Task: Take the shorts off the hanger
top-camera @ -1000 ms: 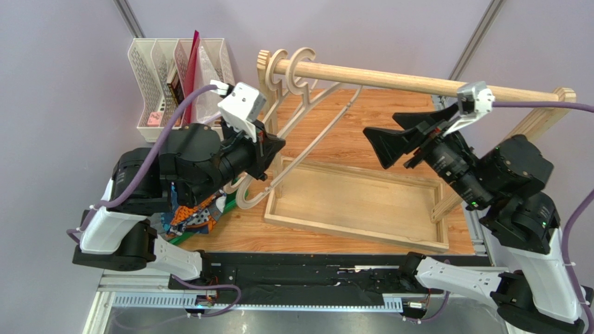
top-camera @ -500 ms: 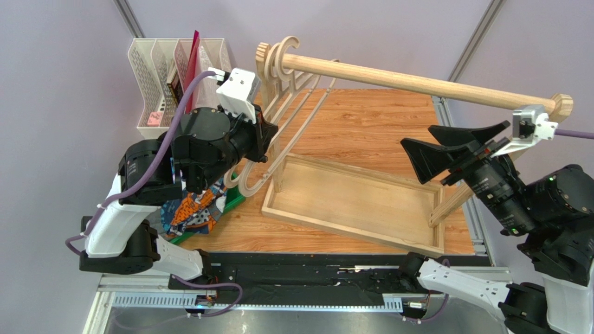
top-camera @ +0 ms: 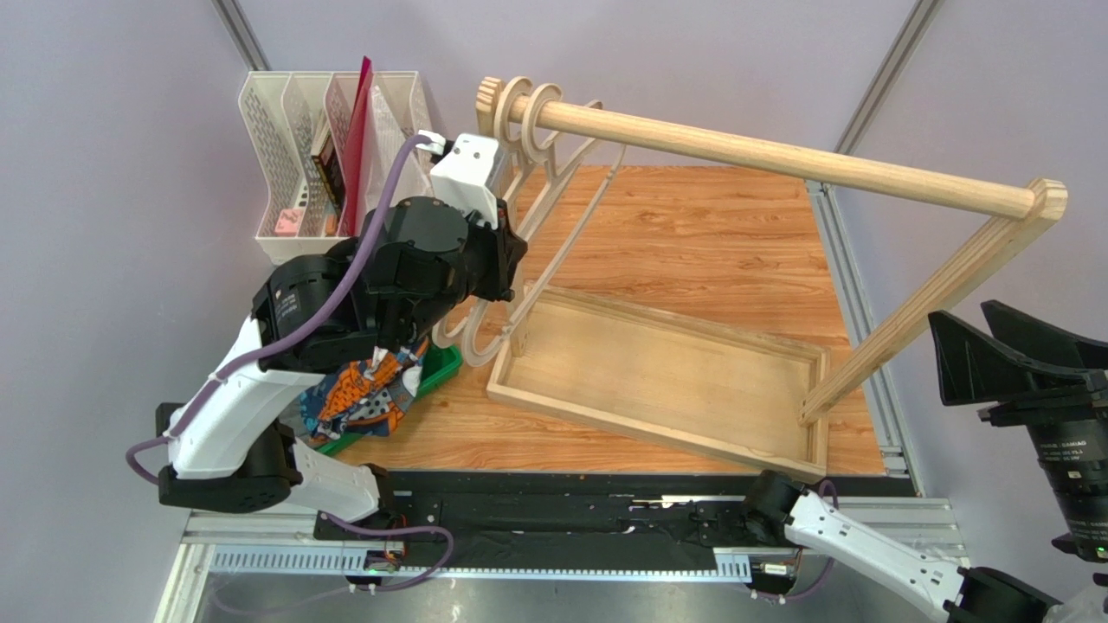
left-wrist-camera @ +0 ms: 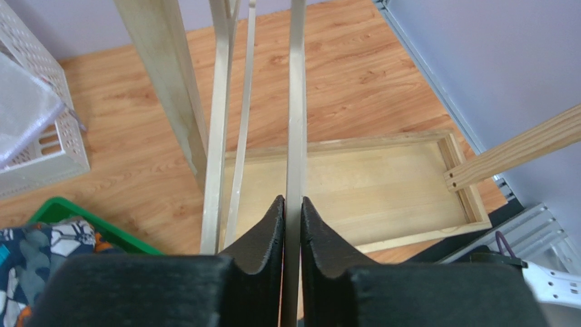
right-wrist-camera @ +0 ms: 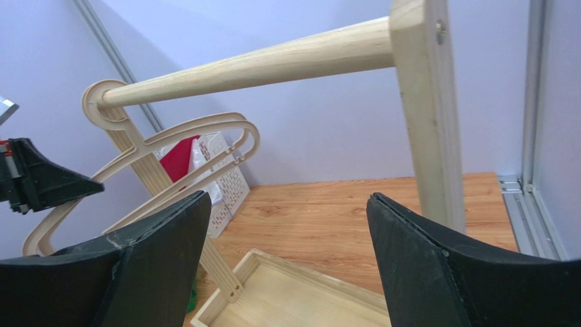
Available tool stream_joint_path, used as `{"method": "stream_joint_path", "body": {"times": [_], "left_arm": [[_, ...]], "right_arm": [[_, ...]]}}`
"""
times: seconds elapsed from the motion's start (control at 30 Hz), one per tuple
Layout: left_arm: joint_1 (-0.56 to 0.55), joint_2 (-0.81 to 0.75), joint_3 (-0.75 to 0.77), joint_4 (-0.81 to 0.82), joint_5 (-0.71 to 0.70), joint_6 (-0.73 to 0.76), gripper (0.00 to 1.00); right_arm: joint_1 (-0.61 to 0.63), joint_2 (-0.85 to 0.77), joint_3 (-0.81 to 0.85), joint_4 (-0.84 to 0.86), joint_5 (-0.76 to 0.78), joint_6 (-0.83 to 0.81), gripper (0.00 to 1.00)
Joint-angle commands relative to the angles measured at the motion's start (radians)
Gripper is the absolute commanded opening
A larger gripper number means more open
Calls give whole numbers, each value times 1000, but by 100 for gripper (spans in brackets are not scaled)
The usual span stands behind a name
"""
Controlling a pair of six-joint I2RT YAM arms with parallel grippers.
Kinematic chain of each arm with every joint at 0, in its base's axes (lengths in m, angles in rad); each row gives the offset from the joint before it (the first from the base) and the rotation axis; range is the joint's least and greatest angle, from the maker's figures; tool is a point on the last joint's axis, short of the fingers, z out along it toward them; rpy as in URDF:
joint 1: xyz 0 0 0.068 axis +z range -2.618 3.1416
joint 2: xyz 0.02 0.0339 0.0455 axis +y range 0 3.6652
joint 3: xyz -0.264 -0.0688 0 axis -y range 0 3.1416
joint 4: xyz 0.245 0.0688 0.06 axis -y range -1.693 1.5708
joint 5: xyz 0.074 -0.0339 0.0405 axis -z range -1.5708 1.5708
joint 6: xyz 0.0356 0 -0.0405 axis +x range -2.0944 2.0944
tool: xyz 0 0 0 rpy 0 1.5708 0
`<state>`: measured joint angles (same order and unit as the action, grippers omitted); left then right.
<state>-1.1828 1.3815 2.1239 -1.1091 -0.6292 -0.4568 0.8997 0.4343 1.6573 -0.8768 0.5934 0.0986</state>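
Note:
The patterned shorts (top-camera: 362, 390) lie bunched in a green bin (top-camera: 440, 374) at the near left, under my left arm; they also show at the lower left of the left wrist view (left-wrist-camera: 34, 252). Bare wooden hangers (top-camera: 562, 195) hang at the left end of the rod (top-camera: 780, 158). My left gripper (top-camera: 505, 260) is shut on a thin bar of one hanger (left-wrist-camera: 296, 102), its fingertips (left-wrist-camera: 275, 211) pressed to both sides. My right gripper (top-camera: 1008, 357) stands wide open at the far right, off the table, holding nothing (right-wrist-camera: 286, 197).
A shallow wooden tray (top-camera: 780, 448) forms the rack's base in the middle of the table. The rack's slanted right post (top-camera: 936, 292) rises to the rod. A white file rack (top-camera: 280, 143) with a red folder stands at the back left.
My left gripper has kept the hanger near the rod's left end. My right arm has pulled away from the rod, down and to the right edge, still open.

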Motion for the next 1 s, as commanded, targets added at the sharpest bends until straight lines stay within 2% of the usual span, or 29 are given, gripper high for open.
{"method": "stream_joint_path", "body": {"times": [0.0, 0.03, 0.1, 0.17, 0.2, 0.27, 0.3, 0.6, 0.8, 0.97], "left_arm": [[5, -91, -68, -5, 5, -46, 25], [5, -108, -111, 15, 5, -46, 35], [5, -145, -142, 28, 5, -48, 44], [5, -191, -169, 38, 9, -43, 68], [5, -223, -188, 51, 16, -40, 77], [5, -257, -215, 74, 25, -25, 80], [5, -294, -251, 115, 52, -16, 85], [5, -544, -513, 385, 221, 96, 89], [5, -794, -749, 578, 312, 150, 91], [5, -994, -944, 640, 404, 161, 91]], "right_arm": [[-2, -43, -4, -65, 56, -49, 90], [-2, -55, -7, -57, 46, -53, 90], [-7, -71, -14, -50, 39, -59, 90], [-18, -88, -25, -42, 37, -63, 90], [-21, -92, -33, -30, 34, -71, 90], [-22, -104, -57, -19, 28, -73, 90], [-24, -109, -62, -13, 29, -71, 90], [-22, -172, -129, -13, 68, -36, 91], [-22, -199, -168, -86, 56, 58, 93], [-22, -252, -238, -148, 40, 189, 94]]}}
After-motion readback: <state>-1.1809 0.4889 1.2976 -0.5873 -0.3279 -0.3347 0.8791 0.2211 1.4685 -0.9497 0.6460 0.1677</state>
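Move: The left hand still pinches the near arm of the emptied hanger, whose hook already sits on the rail about 8 cm ahead, 2 cm to its right and 10 cm up. The other hanger hangs some 3 cm left and 6 cm ahead at about hand height; the green tray with the shorts lies roughly 24 cm left, 3 cm back and 35 cm below. From the empty right hand, that hook is about 38 cm left, 19 cm ahead and 5 cm up. The left fingers spread from almost shut to wide open and let go of the hanger's arm, while the hand dips a centimetre or two, recovers that height, and backs away from the rail about 12 cm left and 10 cm back towards the tray side, rolling its left side down, tipping its fingers up and turning clockwise, some 35 degrees in all. The right hand, already open and clear to the right of the rail stand, sinks about 6 cm with a slight drift to its right and touches nothing. ##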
